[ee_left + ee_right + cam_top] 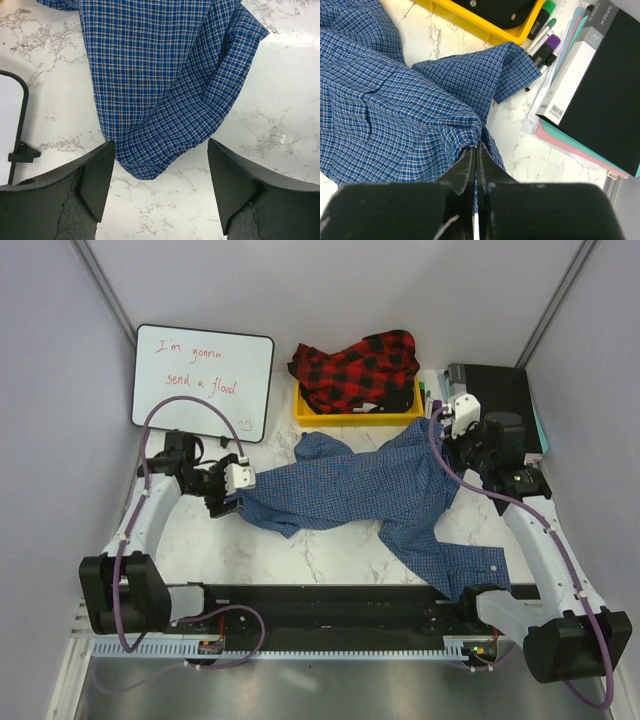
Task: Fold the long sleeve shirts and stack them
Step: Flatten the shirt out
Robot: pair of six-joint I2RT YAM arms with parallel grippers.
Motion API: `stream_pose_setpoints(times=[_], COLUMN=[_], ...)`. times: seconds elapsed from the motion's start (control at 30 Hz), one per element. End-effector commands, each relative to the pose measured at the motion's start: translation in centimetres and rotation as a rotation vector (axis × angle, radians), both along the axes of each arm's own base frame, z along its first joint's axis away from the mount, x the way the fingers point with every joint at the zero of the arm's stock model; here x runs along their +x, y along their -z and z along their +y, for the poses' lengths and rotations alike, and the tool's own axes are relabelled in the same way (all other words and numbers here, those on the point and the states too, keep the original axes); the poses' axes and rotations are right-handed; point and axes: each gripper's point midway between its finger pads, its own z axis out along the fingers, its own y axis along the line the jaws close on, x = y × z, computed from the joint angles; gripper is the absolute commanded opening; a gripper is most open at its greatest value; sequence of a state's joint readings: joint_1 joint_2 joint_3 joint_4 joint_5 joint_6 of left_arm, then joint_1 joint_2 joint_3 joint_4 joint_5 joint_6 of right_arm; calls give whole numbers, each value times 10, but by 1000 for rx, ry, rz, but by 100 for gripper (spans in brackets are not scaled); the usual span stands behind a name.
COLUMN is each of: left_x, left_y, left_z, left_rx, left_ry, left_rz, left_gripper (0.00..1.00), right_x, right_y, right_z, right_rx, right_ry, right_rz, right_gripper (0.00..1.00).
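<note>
The blue checked shirt (370, 490) lies spread and rumpled across the marble table, one sleeve trailing toward the near right. My left gripper (232, 504) is at its left edge. In the left wrist view that gripper (160, 175) is open, and a corner of the blue shirt (160, 90) lies loose on the table between the wide-apart fingers (97, 175). My right gripper (476, 147) is shut on a pinched fold of the blue shirt (395, 115) at its right side (440, 437). The red-and-black plaid shirt (355, 370) sits bunched in a yellow bin (305, 412) at the back.
A whiteboard (205, 380) with red writing lies at the back left, its corner close to my left fingers (10, 125). A black box on coloured folders (600, 75) and several markers (545, 42) lie at the back right, close to my right gripper.
</note>
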State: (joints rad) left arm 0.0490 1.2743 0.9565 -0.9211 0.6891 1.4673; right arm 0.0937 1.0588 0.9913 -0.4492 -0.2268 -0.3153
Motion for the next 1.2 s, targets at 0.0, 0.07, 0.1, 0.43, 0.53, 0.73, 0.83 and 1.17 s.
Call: stream_pose_setpoints(times=[0.0, 0.07, 0.1, 0.43, 0.53, 0.73, 0.83, 1.17], left_x=[5, -7, -7, -67, -62, -55, -66, -94], left_y=[-20, -9, -17, 49, 64, 82, 81, 75], left_z=[-17, -34, -41, -116, -120, -104, -91, -76], left_rx=[-102, -75, -70, 75, 129, 238, 271, 232], left_ry=[-56, -26, -3, 269, 250, 213, 209, 130], left_rz=[-12, -14, -75, -36, -28, -10, -13, 47], left_gripper=[79, 78, 76, 74, 72, 13, 2, 2], right_x=[7, 9, 10, 27, 30, 47, 62, -46], right_y=[-17, -15, -12, 14, 25, 54, 55, 49], right_z=[-3, -4, -5, -9, -10, -18, -45, -44], right_rx=[-13, -15, -15, -23, -34, -58, -68, 223], right_ry=[7, 13, 18, 58, 49, 42, 64, -135], right_rz=[-74, -70, -62, 1, 23, 124, 200, 582], right_gripper=[0, 0, 0, 0, 0, 24, 51, 78])
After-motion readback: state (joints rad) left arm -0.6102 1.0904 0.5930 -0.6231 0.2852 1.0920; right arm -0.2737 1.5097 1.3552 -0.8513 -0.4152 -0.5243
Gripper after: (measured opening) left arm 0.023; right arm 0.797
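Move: The shirt's folded back corner near its left end, where the open left hand goes, lies about 13 cm to that hand's right, 7 cm back and 10 cm below; the shirt's left end is almost straight beneath the hand. The right hand still holds the shirt's right side up; its landing spot is some 21 cm below, 4 cm ahead and 3 cm right. From that hand the black binder lies 15 cm ahead and 11 cm right, the markers 13 ahead and 4 left. The shirt's right side is lowered about 8 cm and slightly forward by the right hand, whose fingers open wide and let go above the table, then swing off about 10 cm to the right, tipping downward. Meanwhile the left hand sweeps right and back, then down beside the folded corner, shuts, and eases a few centimetres back to the left, with no cloth seen gathered in its tips. ##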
